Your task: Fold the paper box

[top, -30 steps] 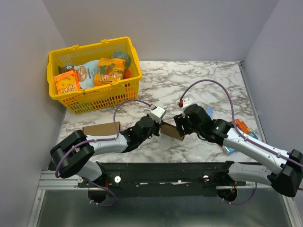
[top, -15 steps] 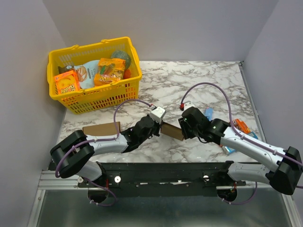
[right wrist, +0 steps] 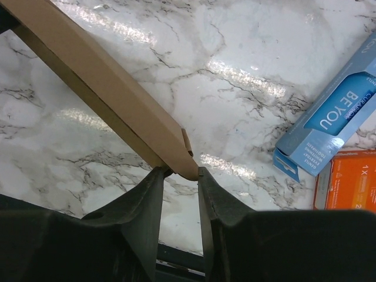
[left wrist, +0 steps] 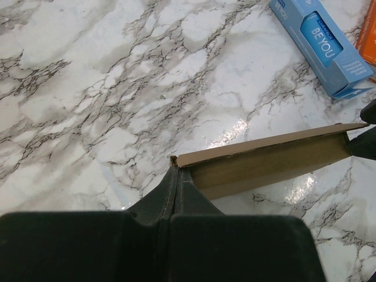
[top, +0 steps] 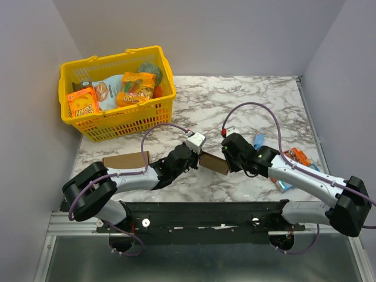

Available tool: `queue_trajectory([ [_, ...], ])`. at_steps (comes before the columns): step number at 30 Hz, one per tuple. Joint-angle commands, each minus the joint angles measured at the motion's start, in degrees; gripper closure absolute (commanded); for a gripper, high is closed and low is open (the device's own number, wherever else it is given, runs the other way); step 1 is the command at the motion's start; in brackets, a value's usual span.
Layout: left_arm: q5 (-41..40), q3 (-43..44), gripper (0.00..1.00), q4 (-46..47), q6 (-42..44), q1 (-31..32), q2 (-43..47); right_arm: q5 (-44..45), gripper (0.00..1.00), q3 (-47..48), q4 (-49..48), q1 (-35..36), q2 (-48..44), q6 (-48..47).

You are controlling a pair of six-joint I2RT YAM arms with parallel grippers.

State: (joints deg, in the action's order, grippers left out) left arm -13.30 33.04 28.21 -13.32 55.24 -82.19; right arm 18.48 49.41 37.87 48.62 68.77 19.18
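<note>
The paper box (top: 212,163) is a flat brown cardboard piece held just above the marble table between both arms. My left gripper (top: 197,158) is shut on its left corner; in the left wrist view the fingers (left wrist: 175,171) meet at the corner of the paper box (left wrist: 264,161), which stretches away to the right. My right gripper (top: 227,160) is closing on the other end. In the right wrist view the rounded end of the paper box (right wrist: 100,82) sits between both fingertips, with my right gripper (right wrist: 181,171) narrowed around it.
A yellow basket (top: 117,122) full of groceries stands at the back left. A plain brown cardboard rectangle (top: 126,160) lies beside the left arm. A blue carton (right wrist: 335,117) and an orange pack (right wrist: 352,182) lie right of the right gripper.
The right gripper's jaws have narrowed around the end of the paper box, and its arm has shifted a little. The left gripper and the box have stayed put.
</note>
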Motion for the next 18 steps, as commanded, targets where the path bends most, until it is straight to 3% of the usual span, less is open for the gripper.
queue_trajectory([
  [1, 0.3, -2.6, 1.0, -11.9, 0.2, 0.8, -2.3, 2.9, 0.64, 1.6, 1.4, -0.3, 0.9, 0.8],
  [13, -1.5, -1.8, 1.0, -13.1, 1.7, 3.1, -3.3, 1.4, 0.94, 2.4, -0.3, -1.2, 2.1, 2.4],
  [18, -2.7, -1.0, 1.0, -14.5, 2.7, 5.0, -4.5, -3.3, 0.99, 1.5, -3.1, -4.0, 1.5, 3.9],
])
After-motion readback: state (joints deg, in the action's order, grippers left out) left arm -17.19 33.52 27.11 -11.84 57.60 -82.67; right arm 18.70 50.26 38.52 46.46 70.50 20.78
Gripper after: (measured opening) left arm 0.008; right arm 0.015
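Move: The right fingers already straddle the near right end of the paper box; its middle lies about 6 cm to that hand's left, 2 cm ahead and 2 cm below. The left hand, pinching the other end, has the box's middle about 6 cm to its right, 2 cm back and 2 cm below. From the right hand the blue carton lies some 12 cm right, 7 cm ahead; the orange carton about 23 cm right, 3 cm ahead; both roughly 8 cm lower. The right fingers shut from about two-fifths open around the cardboard edge at the box's right end corner and pinch it, the hand easing barely 1 cm to the right and forward and sinking slightly. The left hand keeps its pinch on the box's other end, staying almost in place with a turn of some 3 degrees. ##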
